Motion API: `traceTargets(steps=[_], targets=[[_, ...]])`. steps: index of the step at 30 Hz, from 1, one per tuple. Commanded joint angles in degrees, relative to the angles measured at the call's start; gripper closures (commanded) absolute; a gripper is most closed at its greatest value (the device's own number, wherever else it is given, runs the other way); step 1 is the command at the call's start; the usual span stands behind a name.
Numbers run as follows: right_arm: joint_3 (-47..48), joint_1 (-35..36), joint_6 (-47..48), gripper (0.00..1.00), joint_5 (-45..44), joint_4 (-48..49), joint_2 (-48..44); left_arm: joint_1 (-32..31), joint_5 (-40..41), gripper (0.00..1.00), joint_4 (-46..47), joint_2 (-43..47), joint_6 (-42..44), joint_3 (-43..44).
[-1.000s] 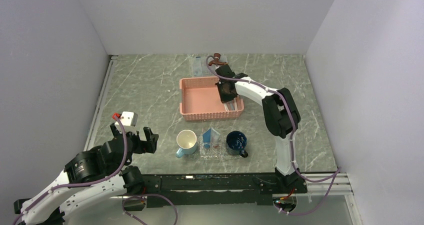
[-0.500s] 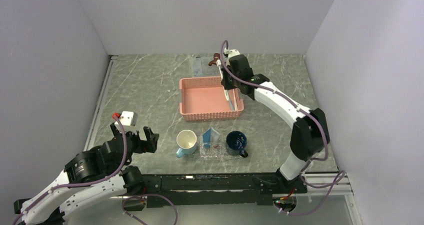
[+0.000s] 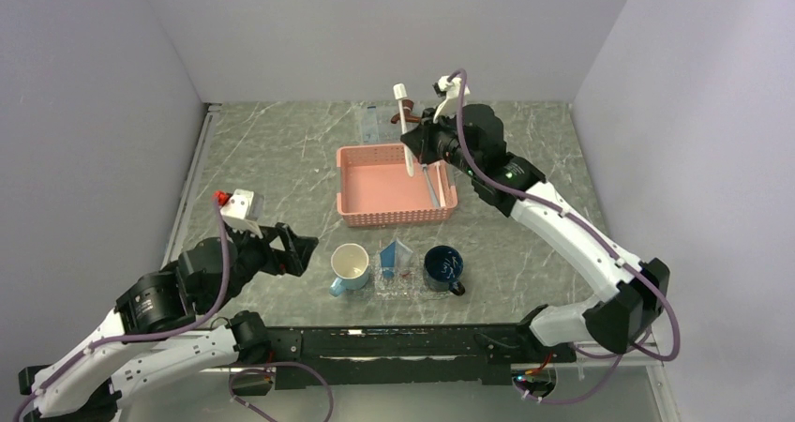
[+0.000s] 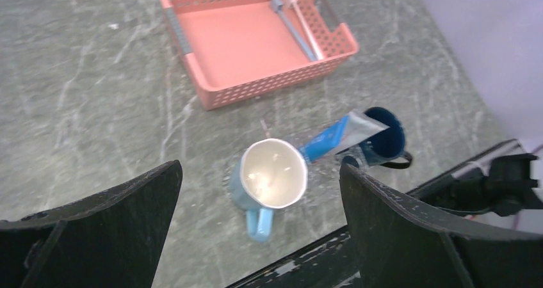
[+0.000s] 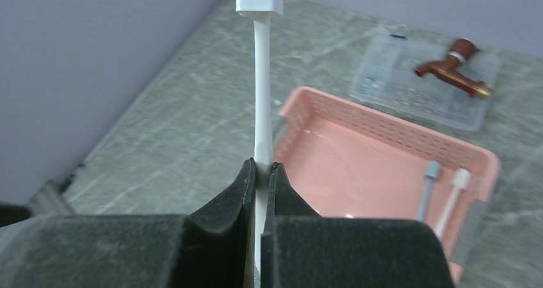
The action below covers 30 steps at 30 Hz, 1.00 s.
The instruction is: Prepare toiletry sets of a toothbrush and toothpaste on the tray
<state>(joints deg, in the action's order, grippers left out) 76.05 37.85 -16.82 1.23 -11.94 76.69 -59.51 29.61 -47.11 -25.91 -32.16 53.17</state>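
Note:
My right gripper (image 3: pixel 418 148) (image 5: pixel 263 168) is shut on a slim white toothbrush (image 3: pixel 404 127) (image 5: pixel 260 96), held upright above the back edge of the pink basket (image 3: pixel 358 189). Two more toothbrushes (image 3: pixel 431 186) (image 5: pixel 440 192) lie at the basket's right side. A light-blue toothpaste tube (image 3: pixel 396 252) (image 4: pixel 334 135) leans in the small clear tray (image 3: pixel 401 286) between a pale cup (image 3: pixel 349 266) and a dark blue mug (image 3: pixel 442 265). My left gripper (image 3: pixel 289 252) (image 4: pixel 259 169) hangs open and empty, left of the pale cup.
A larger clear tray (image 5: pixel 410 86) holding a brown tap-shaped piece (image 5: pixel 453 68) sits behind the basket near the back wall. The black rail (image 3: pixel 403 339) runs along the table's near edge, just in front of the cups.
My right arm has lifted the white toothbrush out of the basket and swung up and back. My left arm has edged a little to the right, still open.

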Motion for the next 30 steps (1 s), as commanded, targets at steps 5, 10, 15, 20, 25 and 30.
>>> traceTargets(steps=[5, 10, 15, 20, 25, 30], targets=[[-4.0, 8.7, -9.5, 1.00, 3.9, 11.1, -7.2, -0.3, -11.7, 0.01, 11.4, -5.3, 2.8, 5.4], [-8.3, 11.3, -15.8, 1.00, 8.1, 19.3, -10.5, -0.3, -17.5, 0.01, 15.8, -6.6, 3.0, 6.8], [-10.8, 13.0, -20.8, 1.00, 12.3, 25.7, -11.5, -0.2, -23.3, 0.01, 21.0, -6.8, 2.5, 6.8], [-13.5, 14.0, -26.5, 1.00, 17.3, 33.8, -12.0, -0.3, -28.8, 0.01, 24.6, -7.0, 1.1, 6.9], [-15.6, 14.7, -32.6, 1.00, 21.9, 42.7, -11.4, -0.2, -32.8, 0.01, 28.3, -7.2, -1.2, 6.3], [-17.1, 15.7, -37.4, 1.00, 25.6, 50.5, -10.7, -0.3, -36.0, 0.02, 30.5, -7.7, -3.1, 5.8]])
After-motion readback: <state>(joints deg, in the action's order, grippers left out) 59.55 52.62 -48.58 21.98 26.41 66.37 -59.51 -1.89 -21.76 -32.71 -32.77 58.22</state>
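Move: The toothbrush in the right hand is about 18 cm ahead of the open left hand, 19 cm to its right and 5 cm higher; the light-blue mug is 6 cm ahead of the left hand, 7 cm right and 21 cm below. From the right hand, the left gripper lies 18 cm back, 19 cm left and 5 cm lower. The pink basket's middle is 7 cm ahead, 2 cm left and 29 cm below the right hand, the toothpaste tubes 12 cm back, 1 cm left and 27 cm below. Still pinching the toothbrush, the right hand draws back about 18 cm towards the left gripper, also rising and going left, while its wrist turns counter-clockwise and its left side rolls up. The left hand comes to meet it, up some 12 cm and to the right, swinging clockwise about 30 degrees with its right side tipping up, fingers staying wide open. ##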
